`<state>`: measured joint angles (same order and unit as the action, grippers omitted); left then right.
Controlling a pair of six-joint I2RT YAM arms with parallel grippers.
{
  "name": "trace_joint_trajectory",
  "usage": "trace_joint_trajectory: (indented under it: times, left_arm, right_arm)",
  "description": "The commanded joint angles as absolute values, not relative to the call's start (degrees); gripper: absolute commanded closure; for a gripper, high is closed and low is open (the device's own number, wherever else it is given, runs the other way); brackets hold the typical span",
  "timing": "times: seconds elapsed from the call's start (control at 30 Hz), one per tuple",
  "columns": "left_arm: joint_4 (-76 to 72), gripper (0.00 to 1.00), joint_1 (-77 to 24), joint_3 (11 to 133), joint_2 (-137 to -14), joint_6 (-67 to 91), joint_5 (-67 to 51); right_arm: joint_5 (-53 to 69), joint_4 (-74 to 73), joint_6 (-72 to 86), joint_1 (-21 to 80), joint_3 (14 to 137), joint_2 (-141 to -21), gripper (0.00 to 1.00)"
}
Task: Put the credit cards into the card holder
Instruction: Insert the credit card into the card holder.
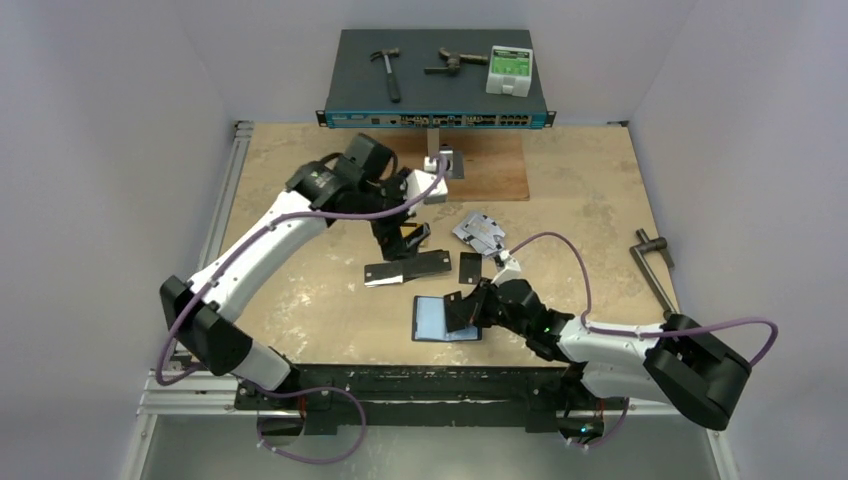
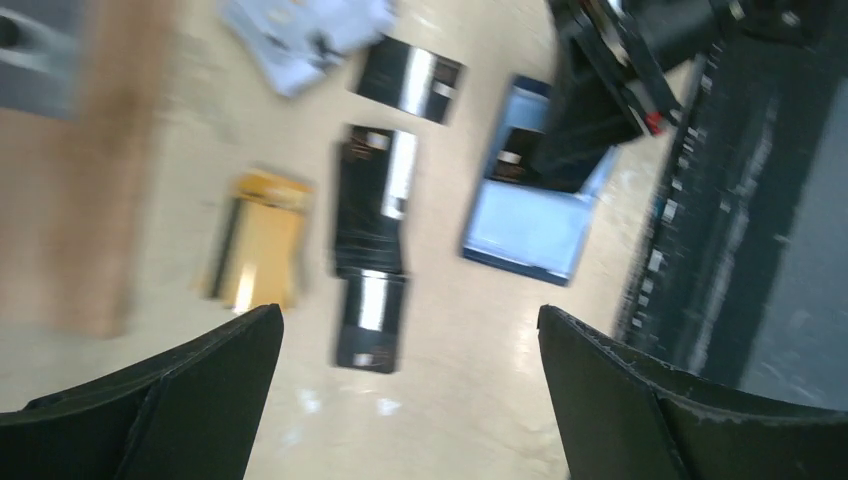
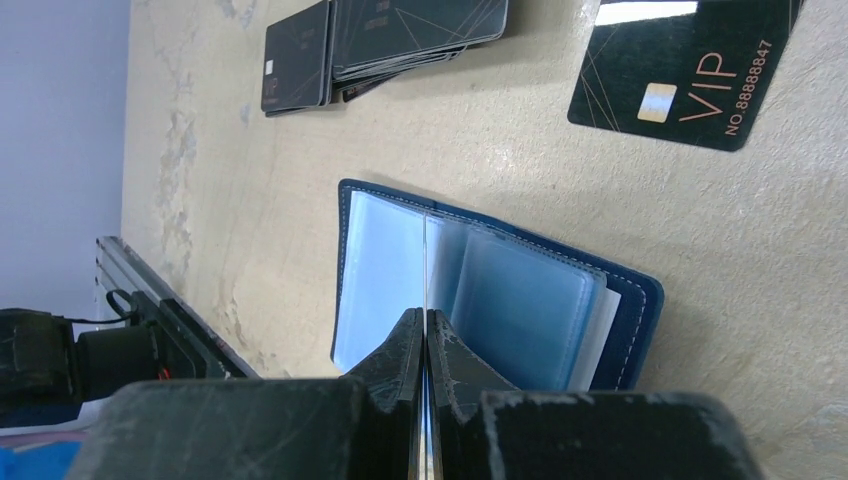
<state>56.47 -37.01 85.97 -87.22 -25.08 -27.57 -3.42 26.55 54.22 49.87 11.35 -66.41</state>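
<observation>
The card holder (image 1: 428, 322) (image 3: 630, 300) lies open near the front middle, navy blue with clear sleeves (image 3: 520, 300). My right gripper (image 1: 462, 312) (image 3: 426, 318) is shut over it on a thin black credit card (image 3: 425, 255), which I see edge-on. A single black card (image 1: 470, 267) (image 3: 680, 75), a spread of black cards (image 1: 405, 268) (image 2: 372, 200) and a heap of silver cards (image 1: 480, 232) (image 2: 305, 35) lie on the table. A gold card (image 2: 255, 240) lies behind the spread of black ones. My left gripper (image 1: 403, 245) (image 2: 410, 320) hangs open above them, empty.
A network switch (image 1: 437, 118) stands at the back with a hammer (image 1: 386, 72), a metal tool (image 1: 453, 65) and a white-green box (image 1: 510, 70) on it. A brown board (image 1: 490, 165) lies before it. A metal crank (image 1: 652, 262) lies at the right.
</observation>
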Motion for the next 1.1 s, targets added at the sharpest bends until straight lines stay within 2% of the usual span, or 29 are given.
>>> trace_joint_trajectory:
  times: [0.0, 0.07, 0.1, 0.2, 0.3, 0.4, 0.5, 0.53, 0.67, 0.83, 0.93, 1.07]
  left_arm:
    - [61.97, 0.00, -35.76, 97.93, -78.82, -29.40, -16.11]
    - [56.11, 0.00, -35.71, 95.97, -73.89, -21.79, -3.35]
    - [54.59, 0.00, -35.49, 93.54, -71.81, -19.81, -0.88]
    - [58.64, 0.00, -36.24, 86.11, -69.81, -25.16, -0.20]
    - [60.81, 0.00, -41.28, 76.69, -67.49, -36.39, -0.64]
    - [47.98, 0.00, -41.83, 60.73, -54.71, -50.89, -12.92]
    - [29.52, 0.00, -41.84, 43.67, -44.29, -61.96, -19.87]
    - [30.16, 0.00, -41.84, 41.99, -44.01, -67.01, -21.52]
    - [35.25, 0.00, -39.96, 40.40, -49.55, -75.47, -30.11]
    - [8.76, 0.00, -37.60, 24.27, -53.17, -84.92, -41.14]
    - [6.94, 0.00, -36.95, 25.57, -61.82, -89.93, -44.89]
    - [-5.97, 0.00, -36.61, 26.06, -72.11, -92.41, -48.99]
  right_arm:
    - [-4.17, 23.50, 51.09, 50.02, 12.92, -63.40, 1.00]
    - [-4.27, 22.72, 50.38, 50.01, 12.85, -62.39, 1.00]
    - [-4.16, 22.45, 50.02, 50.01, 12.74, -61.87, 1.00]
    - [-4.30, 21.29, 49.28, 49.82, 12.58, -60.58, 1.00]
    - [-4.22, 20.00, 48.86, 49.69, 12.74, -59.28, 1.00]
    - [-4.12, 18.43, 48.73, 49.75, 13.44, -58.15, 1.00]
    - [-4.76, 16.78, 48.51, 49.66, 14.24, -57.82, 1.00]
    - [-4.76, 16.56, 48.68, 49.58, 14.47, -57.74, 1.00]
    - [-4.16, 18.10, 50.29, 49.48, 14.30, -57.95, 1.00]
    - [-3.44, 20.82, 52.44, 49.48, 14.11, -60.67, 1.00]
    - [-4.91, 21.05, 53.70, 49.48, 14.12, -60.37, 1.00]
    - [-6.21, 21.00, 56.67, 49.47, 12.97, -58.53, 1.00]
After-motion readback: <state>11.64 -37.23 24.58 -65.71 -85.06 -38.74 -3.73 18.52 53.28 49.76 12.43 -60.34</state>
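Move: The open card holder lies roughly 11 cm back, 9 cm right and 19 cm below the empty, open left hand; the black card stack is about 3 cm ahead and 4 cm right of that hand, the single card some 15 cm right and 1 cm ahead, both as low. From the right hand, still gripping a black card, the holder's middle is about 6 cm left, 1 cm back and 3 cm down; the single card sits roughly 10 cm ahead, 2 cm left. The card holder is what the left hand comes down beside: it first swings up some 13 cm and leftward, then drops and draws back to stop low off the holder's left edge, 16 cm below its start, rolling about 65 degrees clockwise with fingers wide open. The right hand keeps its closed grip on the black card over the holder, easing up about 1 cm. ##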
